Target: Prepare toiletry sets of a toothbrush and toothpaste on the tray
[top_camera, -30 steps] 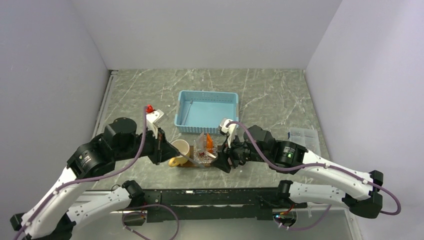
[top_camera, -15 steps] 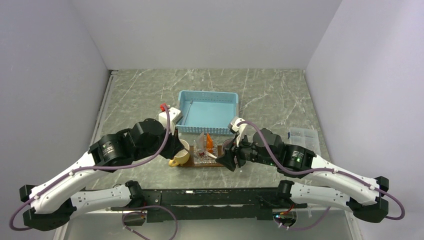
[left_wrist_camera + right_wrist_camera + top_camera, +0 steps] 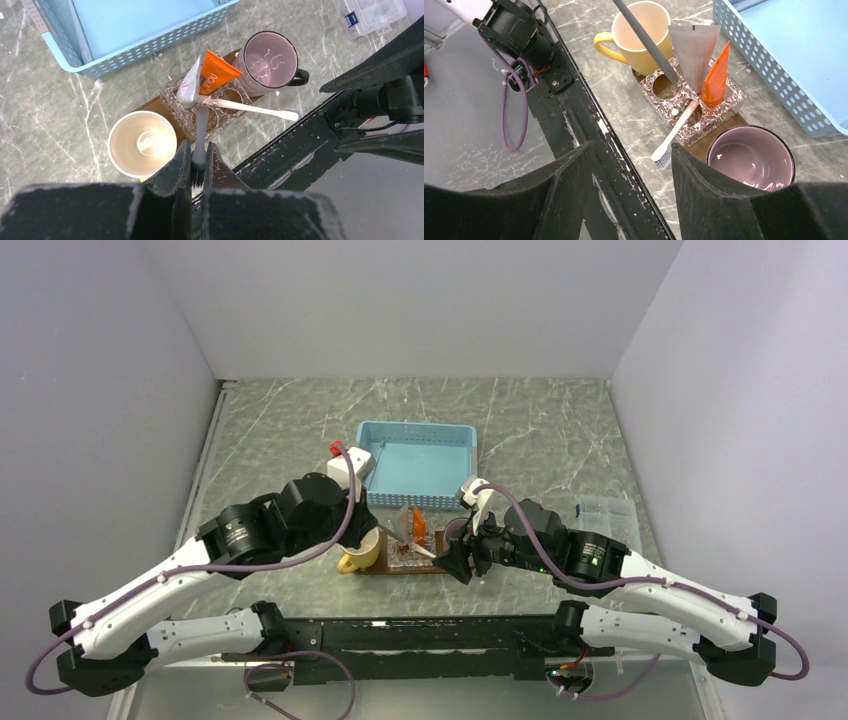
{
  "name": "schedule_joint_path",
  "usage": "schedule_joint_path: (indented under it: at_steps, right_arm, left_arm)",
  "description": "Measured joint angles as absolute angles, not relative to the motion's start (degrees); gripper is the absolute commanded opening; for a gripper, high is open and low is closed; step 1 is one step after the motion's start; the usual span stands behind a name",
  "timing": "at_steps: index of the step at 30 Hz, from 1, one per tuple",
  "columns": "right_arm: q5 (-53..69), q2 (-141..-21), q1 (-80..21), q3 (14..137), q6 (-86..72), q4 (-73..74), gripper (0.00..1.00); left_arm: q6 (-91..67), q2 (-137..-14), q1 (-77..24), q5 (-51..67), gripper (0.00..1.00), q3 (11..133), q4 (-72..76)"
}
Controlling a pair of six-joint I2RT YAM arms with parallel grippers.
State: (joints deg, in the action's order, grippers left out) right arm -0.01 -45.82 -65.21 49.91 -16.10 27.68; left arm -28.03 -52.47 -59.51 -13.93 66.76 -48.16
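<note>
My left gripper (image 3: 199,150) is shut on the brush end of a pale toothbrush (image 3: 201,125). Its handle slants down to the mouth of a slot in the clear crystal holder (image 3: 212,117) on the dark-brown tray (image 3: 152,103). An orange toothpaste (image 3: 216,75) and a whitish tube (image 3: 189,87) stand in the holder. A second white toothbrush (image 3: 676,131) leans out of it, bristles just past the tray's near edge. My right gripper (image 3: 633,147) hangs open and empty just in front of the tray, near those bristles. From above, the left gripper (image 3: 376,531) is over the yellow mug.
A yellow mug (image 3: 142,144) stands at the tray's left end and a purple mug (image 3: 270,60) at its right. The light-blue basket (image 3: 415,462) sits behind the tray, a clear plastic box (image 3: 607,515) to the right. The black frame rail (image 3: 589,125) runs along the near edge.
My left arm has swung right from beside the yellow mug to above it, bringing the held toothbrush to the holder. The right gripper has drawn back slightly to the right and stayed open.
</note>
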Motion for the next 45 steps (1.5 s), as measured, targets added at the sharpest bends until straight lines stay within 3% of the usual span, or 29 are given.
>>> schedule_joint_path:
  at_steps: [45]
  right_arm:
    - [0.0, -46.8, -64.9, 46.9, -17.1, 25.6, 0.60]
  left_arm:
    - [-28.8, -56.1, -59.6, -13.5, 0.00, 55.0, -38.7]
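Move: Just below the left hand's grey toothbrush is the clear holder's near-left slot, about 2 cm ahead, 3 cm right and 16 cm below that hand. The yellow mug stands some 5 cm left and 2 cm ahead; the upright tubes 5 cm right, 4 cm ahead. From the right hand, the leaning white toothbrush lies about 4 cm ahead, 3 left and 9 below, the purple cup 7 ahead and 5 right. Lowering the grey toothbrush handle-end first towards the holder's near-left slot, the left hand sinks about 7 cm beside the yellow mug, edging right a little, and keeps its pinch near the bristles. The right hand, fingers still part open, sinks about 2 cm near the head of the white toothbrush without closing. ##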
